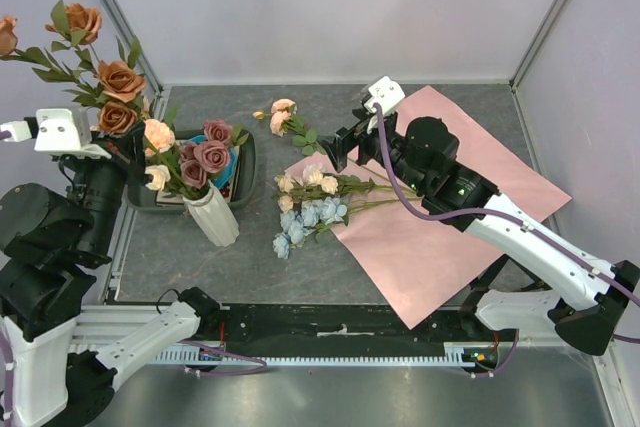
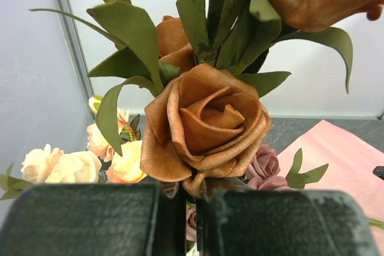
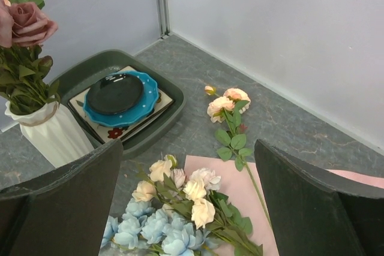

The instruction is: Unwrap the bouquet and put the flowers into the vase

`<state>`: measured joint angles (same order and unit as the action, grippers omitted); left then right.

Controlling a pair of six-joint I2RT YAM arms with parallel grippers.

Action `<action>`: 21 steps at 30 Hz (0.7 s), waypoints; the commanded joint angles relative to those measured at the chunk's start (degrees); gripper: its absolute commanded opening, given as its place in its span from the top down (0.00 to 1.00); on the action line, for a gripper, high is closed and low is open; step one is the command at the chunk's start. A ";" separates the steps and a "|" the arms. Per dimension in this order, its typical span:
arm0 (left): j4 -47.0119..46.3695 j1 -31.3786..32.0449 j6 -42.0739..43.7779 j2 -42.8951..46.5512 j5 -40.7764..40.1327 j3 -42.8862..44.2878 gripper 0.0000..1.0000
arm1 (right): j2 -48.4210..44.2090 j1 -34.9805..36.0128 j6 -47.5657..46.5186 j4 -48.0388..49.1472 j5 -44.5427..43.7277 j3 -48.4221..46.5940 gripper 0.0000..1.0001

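My left gripper is shut on the stem of a spray of orange-brown roses, held up above the table's left edge. Just right of it stands the white ribbed vase with mauve roses and peach ones in it. The bouquet's paper lies flat, pink side up. Cream flowers and blue flowers lie across its left corner. A peach stem lies behind them. My right gripper hangs open above the cream flowers.
A dark green tray behind the vase holds a blue plate on a patterned one. White walls close the table at the back and both sides.
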<state>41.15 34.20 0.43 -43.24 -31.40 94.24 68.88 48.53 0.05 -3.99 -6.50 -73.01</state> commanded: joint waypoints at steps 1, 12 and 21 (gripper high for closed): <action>-2.83 -0.01 -1.55 0.96 -1.91 -3.87 0.98 | -0.06 -0.19 1.18 1.44 -0.27 0.50 0.02; -7.83 -0.01 -8.15 9.13 -10.26 -21.62 0.98 | -0.24 -0.19 1.61 1.44 0.26 1.03 0.02; -14.69 -0.01 -12.63 17.92 -14.83 -41.48 0.98 | 0.02 -0.19 2.14 1.44 0.17 2.08 0.02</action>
<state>31.07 34.22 -7.18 -27.57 -42.15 58.83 69.06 48.53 1.21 -3.99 -6.37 -71.42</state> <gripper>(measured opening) 0.044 0.982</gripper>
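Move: The left hand already holds the brown roses high up; the vase stands about 8 cm ahead of it, 2 cm to its right and 38 cm below. The dusty-pink roses already in the vase are some 10 cm ahead, 6 cm right and 16 cm lower. The tray lies 22 cm ahead and 5 cm left, the blue flowers 9 cm ahead and 17 cm right, both nearly 50 cm down. From the right hand the vase is about 27 cm left and 2 cm back, 26 cm below. Still gripping the brown roses, the left hand sinks about 15 cm towards the vase, turning some 10 degrees counter-clockwise. ##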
